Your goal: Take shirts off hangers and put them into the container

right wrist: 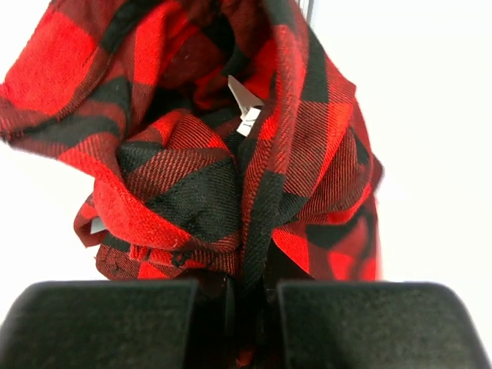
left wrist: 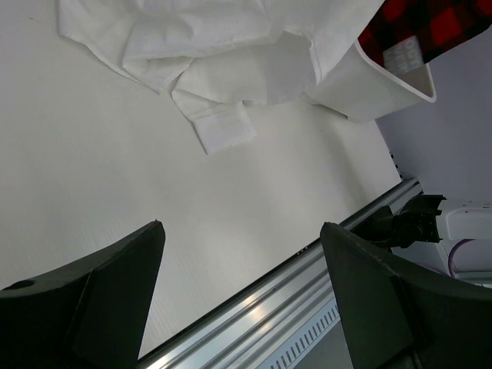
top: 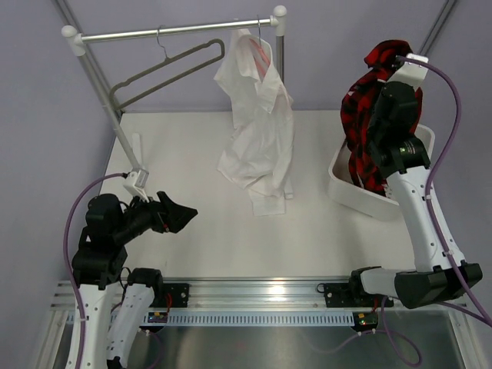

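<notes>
The red-and-black plaid shirt [top: 361, 115] hangs bunched from my right gripper [right wrist: 250, 288], which is shut on a fold of it. Its lower end dips into the white container [top: 346, 188] at the table's right; its white label [right wrist: 244, 115] shows among the folds. The plain white shirt [top: 257, 131] hangs from a pink hanger [top: 263, 55] on the rail, with its hem and cuff resting on the table. The grey-brown hanger [top: 165, 71] hangs bare to its left. My left gripper [top: 183, 215] stands open and holds nothing, well above the table's front left. Its view takes in the white shirt [left wrist: 215, 46] and the container [left wrist: 377, 84].
A silver rail [top: 177, 31] with white knobs spans the back, with a slanted post [top: 115, 123] running down to the table's left side. An aluminium track [top: 254, 296] lines the near edge.
</notes>
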Controlling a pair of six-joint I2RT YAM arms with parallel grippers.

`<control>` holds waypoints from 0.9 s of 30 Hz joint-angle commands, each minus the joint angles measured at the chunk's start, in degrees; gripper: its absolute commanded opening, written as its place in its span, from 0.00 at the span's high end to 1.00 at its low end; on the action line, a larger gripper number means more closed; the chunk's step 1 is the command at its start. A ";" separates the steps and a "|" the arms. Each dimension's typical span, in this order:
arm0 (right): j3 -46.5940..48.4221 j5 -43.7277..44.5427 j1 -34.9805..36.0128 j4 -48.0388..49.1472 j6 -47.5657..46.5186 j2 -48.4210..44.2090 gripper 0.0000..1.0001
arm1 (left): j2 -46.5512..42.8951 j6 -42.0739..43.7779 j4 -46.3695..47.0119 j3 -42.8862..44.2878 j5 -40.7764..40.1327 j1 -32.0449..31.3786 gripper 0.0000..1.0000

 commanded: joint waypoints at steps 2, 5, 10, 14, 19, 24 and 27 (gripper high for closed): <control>-3.52 3.55 -0.37 -5.27 16.14 -6.44 1.00 | -2.01 -0.11 0.26 1.52 2.07 0.16 0.12; -7.56 11.61 -0.54 -12.21 22.83 -8.56 1.00 | -2.89 -0.91 0.26 1.35 3.11 0.16 0.12; -13.10 21.91 -0.63 -16.79 27.50 -13.03 1.00 | -3.51 -0.38 -1.93 2.05 3.21 0.25 0.12; -13.81 25.18 -1.25 -18.02 26.71 -13.58 1.00 | -4.48 -0.55 -2.64 2.14 3.21 0.25 0.12; -16.80 17.91 -2.13 -23.73 31.88 -8.05 0.87 | -5.62 -1.78 -2.02 1.44 2.95 0.25 0.12; -20.84 11.92 -2.39 -22.52 34.63 -6.28 0.01 | -3.87 -2.49 1.05 0.12 1.54 0.25 0.13; -15.87 9.11 -2.22 -21.64 30.17 -6.71 0.00 | -1.06 -2.49 3.59 1.34 0.84 0.25 0.13</control>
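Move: Beneath the right hand, which still holds the bunched red checked shirt, the container's middle lies roughly 38 cm below, some 4 cm back and 4 cm to the right. The white shirt hangs about 30 cm to this hand's left and 4 cm back, its middle some 15 cm lower; the right rack post stands about 26 cm left, level fore and aft. From the idle left hand the container lies some 20 cm ahead, 55 cm right and 20 cm below. Lowering the red checked shirt into the container, the right hand sinks nearly 20 cm overall, first drawing back about 10 cm and a bit to the right, then easing slightly forward as it drops on. The wrist swings clockwise and finally tips down, both by about 20 degrees; late in the descent the shut fingers spread wide and let go of the cloth. The left hand, empty and open, drifts back a little. ##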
